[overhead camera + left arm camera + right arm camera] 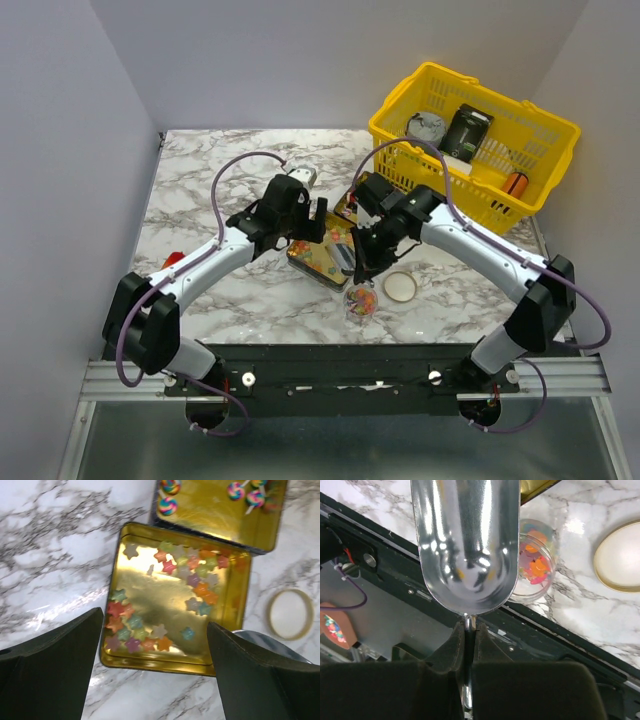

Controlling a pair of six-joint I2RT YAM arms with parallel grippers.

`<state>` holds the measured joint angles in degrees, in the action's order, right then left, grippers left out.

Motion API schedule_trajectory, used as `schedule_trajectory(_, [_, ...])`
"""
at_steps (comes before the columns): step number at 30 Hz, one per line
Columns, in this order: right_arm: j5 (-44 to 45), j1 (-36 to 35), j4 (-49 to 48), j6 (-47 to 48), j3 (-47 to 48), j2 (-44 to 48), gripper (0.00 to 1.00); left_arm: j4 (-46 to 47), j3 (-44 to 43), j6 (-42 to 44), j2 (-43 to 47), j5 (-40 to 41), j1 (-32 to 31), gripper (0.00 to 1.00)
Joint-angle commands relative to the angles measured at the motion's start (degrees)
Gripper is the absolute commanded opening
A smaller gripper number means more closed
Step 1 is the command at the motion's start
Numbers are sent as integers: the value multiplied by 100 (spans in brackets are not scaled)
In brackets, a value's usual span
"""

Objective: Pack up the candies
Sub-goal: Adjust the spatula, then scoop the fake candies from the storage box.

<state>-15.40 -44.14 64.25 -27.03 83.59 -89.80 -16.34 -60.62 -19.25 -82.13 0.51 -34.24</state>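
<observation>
Small pastel star-shaped candies lie in a square gold tin, in a cluster at its top right and another at its lower left. My left gripper hangs open high above the tin's back left side, holding nothing. My right gripper is shut on the thin handle of a shiny metal scoop, whose bowl looks empty. Beside the scoop stands a small clear jar with some candies inside. In the top view the jar stands in front of the tin, by my right gripper.
A second gold tin, with lollipops in it, lies open behind the first. A round cream jar lid rests right of the jar. A yellow basket at the back right holds a round tin, a black packet and an orange cylinder.
</observation>
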Motion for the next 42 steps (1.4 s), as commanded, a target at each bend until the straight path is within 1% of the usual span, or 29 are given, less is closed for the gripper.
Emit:
schedule_trajectory(1, [-516, 98, -299, -373, 43, -476, 1, -607, 120, -88, -180, 1029, 31, 96])
schedule_trajectory(4, [-902, 230, -430, -654, 166, -801, 1, -774, 173, -290, -338, 1065, 93, 96])
schedule_trajectory(8, [-1587, 476, -641, -1399, 193, -1109, 1, -1003, 112, -457, -602, 1039, 93, 95])
schedule_trajectory(11, [-1939, 643, -835, -1953, 114, -1294, 1, -1091, 103, -519, -725, 1038, 110, 95])
schedule_trajectory(18, [-2362, 810, -853, -2781, 140, -1680, 1, -1179, 147, -580, -840, 1012, 137, 94])
schedule_trajectory(21, [-2336, 810, -774, -3036, 105, -1725, 1, -1179, 147, -589, -866, 986, 146, 93])
schedule_trajectory(24, [-2380, 810, -756, -3221, 52, -1760, 1, -1170, 164, -598, -919, 872, 163, 90])
schedule_trajectory(27, [-2275, 802, -703, -3327, 26, -1795, 1, -1214, 165, -651, -1051, 705, 189, 82])
schedule_trajectory(28, [-2231, 810, -694, -3344, 17, -1804, 1, -1223, 165, -668, -1103, 661, 190, 78])
schedule_trajectory(30, [-2204, 819, -703, -3371, -27, -1839, 1, -1240, 165, -694, -1156, 547, 207, 74])
schedule_trajectory(34, [-2108, 828, -721, -3371, -80, -1901, 1, -1381, 86, -712, -1288, 599, 207, 62])
schedule_trajectory(42, [-1994, 960, -694, -3221, -203, -2006, 1, -1355, 85, -695, -1367, 529, 207, 54])
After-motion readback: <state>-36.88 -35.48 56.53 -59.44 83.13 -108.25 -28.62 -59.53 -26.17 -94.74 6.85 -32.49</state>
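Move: The star-candy tray's left corner lies about 5 cm back, 6 cm left and 13 cm below the left gripper; the spatula's bowl is some 8 cm back and 5 cm right of that gripper, 8 cm down. From the right hand, which already holds the spatula, the tray's middle is roughly 5 cm ahead, 10 cm left and 14 cm below; the candy jar sits 6 cm back, straight below, the white lid 3 cm back and 9 cm right. Bring the left gripper down about 11 cm and left 5, easing slightly back and tipping its fingers more steeply down, then narrow them partway astride the tray's wall by its left corner. Keep the spatula gripped in the right hand, lower it left and forward over the tray's near end, and roll it some 45 degrees clockwise. ##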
